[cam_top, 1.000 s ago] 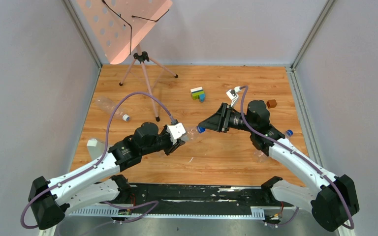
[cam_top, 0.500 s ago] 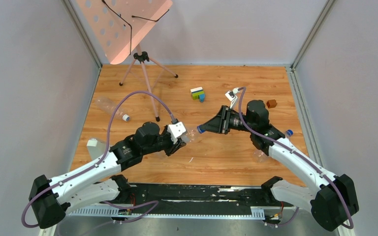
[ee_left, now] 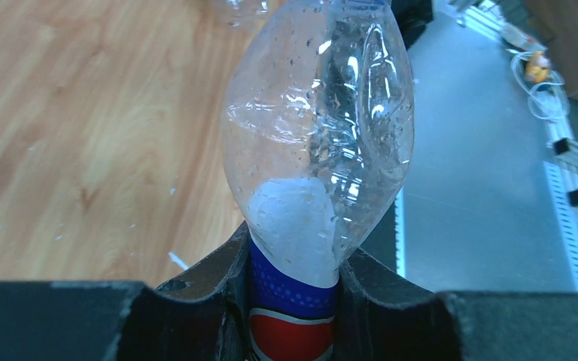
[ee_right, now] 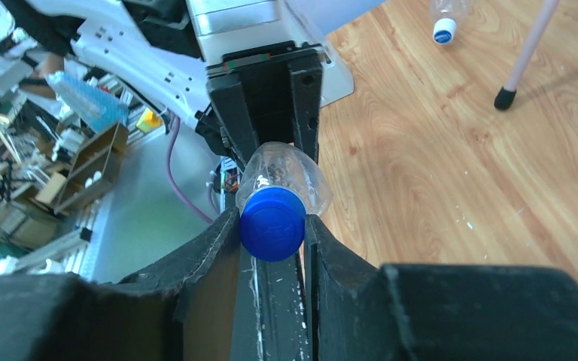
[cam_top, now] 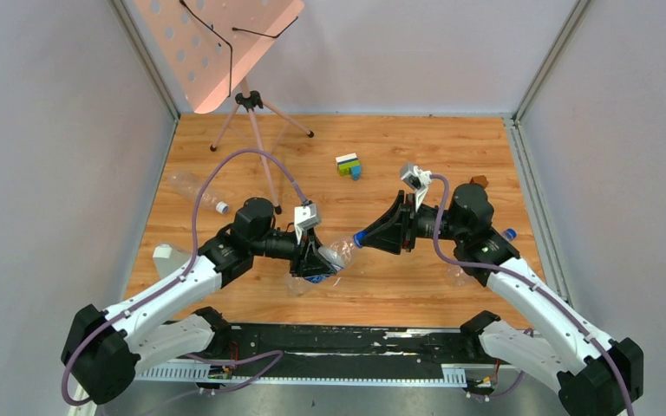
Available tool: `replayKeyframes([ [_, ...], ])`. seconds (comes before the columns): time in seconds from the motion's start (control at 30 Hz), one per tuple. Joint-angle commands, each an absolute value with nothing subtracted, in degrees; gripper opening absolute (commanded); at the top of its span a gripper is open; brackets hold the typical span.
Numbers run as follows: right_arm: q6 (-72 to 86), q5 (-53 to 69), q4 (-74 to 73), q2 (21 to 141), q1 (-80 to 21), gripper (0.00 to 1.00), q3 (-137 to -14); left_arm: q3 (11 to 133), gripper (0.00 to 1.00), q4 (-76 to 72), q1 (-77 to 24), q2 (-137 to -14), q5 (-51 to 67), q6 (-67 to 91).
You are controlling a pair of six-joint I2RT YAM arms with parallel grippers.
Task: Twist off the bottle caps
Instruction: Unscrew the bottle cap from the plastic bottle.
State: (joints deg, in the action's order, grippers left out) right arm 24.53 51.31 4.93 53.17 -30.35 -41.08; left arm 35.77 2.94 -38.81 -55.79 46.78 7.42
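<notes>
A clear crinkly bottle point(cam_top: 336, 253) with a blue and red label hangs above the table between the two arms. My left gripper point(cam_top: 312, 260) is shut on its labelled body, and in the left wrist view the bottle point(ee_left: 320, 128) stands up out of the fingers point(ee_left: 211, 278). Its dark blue cap point(cam_top: 358, 237) points right. My right gripper point(cam_top: 362, 238) is shut on that cap point(ee_right: 272, 223), with one pad pressed on each side. Behind the cap in the right wrist view are the bottle's shoulder point(ee_right: 301, 173) and the left gripper point(ee_right: 271, 98).
An unlabelled bottle point(cam_top: 192, 189) with a whitish cap point(cam_top: 222, 208) lies at the left beside a tripod leg point(cam_top: 264, 165). Another bottle point(cam_top: 461, 276) with a blue cap point(cam_top: 510, 233) lies under the right arm. A toy block cluster point(cam_top: 348, 165) and a brown cube point(cam_top: 479, 181) sit further back.
The right gripper has closed on the blue cap. Both arms have shifted toward the near edge with the bottle between them. Both wrists have turned.
</notes>
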Motion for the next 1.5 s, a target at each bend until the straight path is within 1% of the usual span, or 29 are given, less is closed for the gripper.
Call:
replayKeyframes([
  [0.0, 15.7, 57.8, 0.2, 51.0, -30.5, 0.15, -41.7, 36.7, 0.05, -8.0, -36.6, -56.3, 56.9, 14.9],
  [0.03, 16.1, 57.1, 0.2, 50.7, -30.5, 0.17, -41.6, 36.7, 0.05, -7.7, -36.6, -56.4, 56.2, 14.8],
  [0.1, 17.7, 54.8, -1.3, 49.7, -30.5, 0.25, -41.4, 36.8, 0.05, -6.2, -36.6, -56.1, 54.3, 13.7],
  [0.23, 21.3, 49.3, -2.7, 47.3, -30.5, 0.46, -40.9, 37.5, 0.05, -1.1, -36.7, -55.0, 48.9, 10.5],
  [0.33, 24.5, 45.4, -2.5, 45.3, -30.5, 0.59, -40.4, 38.1, 0.05, 1.6, -36.7, -55.3, 46.8, 9.6],
  [0.4, 26.5, 43.9, -2.2, 44.1, -30.5, 0.65, -40.5, 38.7, 0.05, 2.9, -36.7, -56.0, 45.6, 9.2],
  [0.47, 28.2, 43.1, -1.7, 43.2, -30.5, 0.67, -40.6, 39.1, 0.05, 4.3, -36.7, -56.4, 43.4, 8.7],
  [0.53, 29.7, 41.4, -1.4, 42.5, -30.5, 0.69, -40.8, 39.3, 0.02, 5.2, -37.1, -56.4, 38.4, 7.8],
  [0.63, 33.1, 35.9, -1.5, 42.8, -30.5, 0.69, -40.7, 38.9, 0.01, 6.4, -38.8, -54.8, 31.8, 5.5],
  [0.7, 36.2, 32.9, -2.3, 43.7, -30.5, 0.69, -40.9, 38.2, 0.0, 6.6, -42.1, -52.8, 25.8, 2.0],
  [0.8, 39.7, 33.3, -2.5, 46.5, -30.5, 0.66, -41.8, 37.1, 0.0, 7.0, -45.7, -50.1, 15.4, -0.7],
  [0.87, 42.2, 34.0, -2.6, 48.9, -30.5, 0.65, -42.5, 36.6, 0.0, 6.9, -47.6, -49.0, 11.4, -2.6],
  [1.03, 47.0, 37.4, 1.5, 53.8, -30.5, 0.65, -43.2, 36.0, 0.0, 7.0, -51.4, -48.1, 6.0, -6.2],
  [1.17, 49.0, 39.6, 4.5, 55.4, -30.5, 0.65, -43.4, 36.2, 0.0, 7.7, -52.9, -49.2, 2.9, -7.1],
  [1.33, 48.8, 39.3, 4.8, 54.8, -30.5, 0.66, -43.0, 36.7, 0.0, 7.9, -53.7, -51.0, 0.4, -7.3],
  [1.47, 49.4, 35.5, 4.8, 55.0, -30.5, 0.66, -42.2, 37.2, 0.0, 7.9, -55.0, -52.3, 0.2, -8.9],
])
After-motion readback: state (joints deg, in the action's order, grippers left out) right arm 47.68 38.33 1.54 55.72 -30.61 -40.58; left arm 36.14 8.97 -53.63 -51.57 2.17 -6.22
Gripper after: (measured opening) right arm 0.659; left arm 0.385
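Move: The right fingers already pinch the blue bottle cap, its middle about 1 cm to that hand's left; the plastic bottle's body runs on from it, centred some 9 cm left, 4 cm back and 3 cm lower. From the left hand, which holds the bottle, the cap is roughly 10 cm right, 4 cm ahead and 5 cm higher. On the table, some 25 cm below the right hand, block stack about 29 cm ahead, 4 left; tripod foot 15 ahead, 24 left. Both hands first swing back about 1 cm with a small last bit of twist on the cap, then the right fingers open and let go, drawing off 2 cm to the right and slightly up before arcing forward and down around the cap and back left, the wrist rolled some 30 degrees so its forward side tips down, to stand open about the cap again. The left hand keeps its grip on the bottle and carries it forward about 6 cm, a little left and down, rolling it back the opposite way so its forward side rises. ##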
